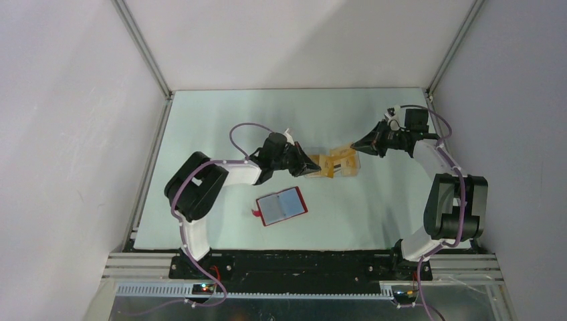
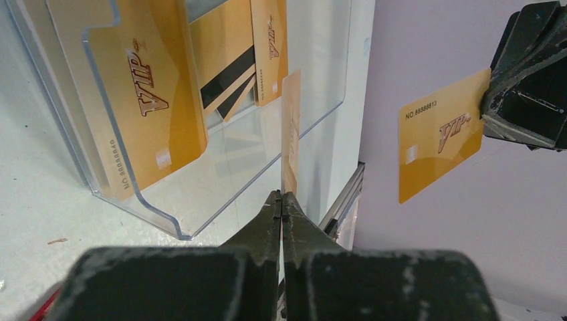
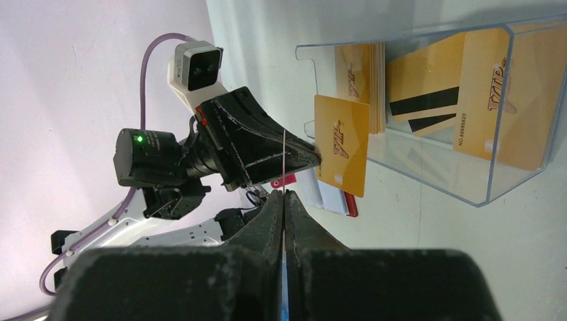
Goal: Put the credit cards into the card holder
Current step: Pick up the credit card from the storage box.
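Each gripper holds one gold credit card clear of the table. My left gripper point(image 2: 281, 195) is shut on a card point(image 2: 289, 130), seen edge-on just in front of the clear plastic box point(image 2: 220, 167). My right gripper point(image 3: 283, 194) is shut on another card, which shows only as a thin edge point(image 3: 283, 157). From the left wrist view that card's face point(image 2: 438, 137) hangs at the right gripper's tips. The card holder point(image 1: 282, 206), a red wallet, lies open and blue-grey side up, near the left arm. More cards point(image 3: 491, 107) stand in the box.
The clear plastic box point(image 1: 339, 164) stands mid-table between the two gripper tips. Aluminium frame rails point(image 1: 148, 167) run along the table's sides. White walls enclose the space.
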`<state>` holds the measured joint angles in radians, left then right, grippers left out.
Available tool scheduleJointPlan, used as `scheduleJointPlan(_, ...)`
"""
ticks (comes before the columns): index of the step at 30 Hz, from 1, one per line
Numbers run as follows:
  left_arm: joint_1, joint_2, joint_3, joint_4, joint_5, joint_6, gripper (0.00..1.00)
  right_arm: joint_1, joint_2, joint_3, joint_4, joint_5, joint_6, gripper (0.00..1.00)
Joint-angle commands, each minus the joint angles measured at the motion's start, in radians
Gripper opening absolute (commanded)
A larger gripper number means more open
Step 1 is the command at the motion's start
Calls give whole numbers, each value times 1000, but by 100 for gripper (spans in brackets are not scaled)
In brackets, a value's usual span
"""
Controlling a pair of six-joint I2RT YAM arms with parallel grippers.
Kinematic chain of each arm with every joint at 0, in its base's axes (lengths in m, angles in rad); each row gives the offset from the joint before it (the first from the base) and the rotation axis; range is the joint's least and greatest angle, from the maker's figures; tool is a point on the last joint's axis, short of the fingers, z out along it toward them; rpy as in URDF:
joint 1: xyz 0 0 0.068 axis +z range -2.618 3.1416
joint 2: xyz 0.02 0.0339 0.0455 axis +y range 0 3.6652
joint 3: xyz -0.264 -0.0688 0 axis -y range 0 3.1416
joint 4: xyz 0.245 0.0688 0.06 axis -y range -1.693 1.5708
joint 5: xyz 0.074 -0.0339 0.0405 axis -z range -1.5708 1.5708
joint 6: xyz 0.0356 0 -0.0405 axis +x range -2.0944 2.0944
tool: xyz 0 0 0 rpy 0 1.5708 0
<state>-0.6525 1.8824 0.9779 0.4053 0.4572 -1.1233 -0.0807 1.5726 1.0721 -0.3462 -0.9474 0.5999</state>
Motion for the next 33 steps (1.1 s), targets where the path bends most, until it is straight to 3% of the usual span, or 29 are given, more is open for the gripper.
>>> scheduleJointPlan(1,-5,-2,38,13,25,28,3,-2,-25,39,-20,-3,-30,0)
scheduleJointPlan(17,-27,-6,38,0,29,49,2,-2,-23,40,-38,-3,-50,0)
scheduleJointPlan(19,-23,0,44,0,20,36,7,-2,-24,39,-41,-2,-54,0)
scheduleJointPlan(23,-19,1,71,0,9,18,31,-1,-25,39,-53,-3,-68,0)
scheduleJointPlan(25,-16,-13,70,0,-5,18,47,-1,-29,39,-60,0,-74,0)
scheduleJointPlan(27,-9,-36,60,0,-20,20,56,-1,-34,40,-64,1,-81,0)
scheduleJointPlan(33,9,-144,9,-38,-48,53,64,4,-59,40,-67,8,-95,0)
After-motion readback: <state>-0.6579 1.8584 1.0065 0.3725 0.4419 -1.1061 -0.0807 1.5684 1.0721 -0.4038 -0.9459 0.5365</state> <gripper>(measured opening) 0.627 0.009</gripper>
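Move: The card pinched in your left gripper goes back into the storage box, whose middle is about 6 cm right, 4 cm ahead and 8 cm below. The upright card stack at its left end stands roughly 4 cm ahead and 1 cm left, about 7 cm down. The right gripper's card hangs some 9 cm right, 5 cm ahead and 5 cm higher. From the right gripper, the box's middle is some 3 cm back, 4 cm left and 14 cm lower. Let the surplus card go over the storage box: ease the left gripper about 1 cm right and 1 cm back, rising slightly, with the card still pinched. Then spread the fingers to well over half open and lift to about 1.5 cm above the start, drifting forward and finally a little left again. Keep the right gripper shut on its own card, nearly still. ##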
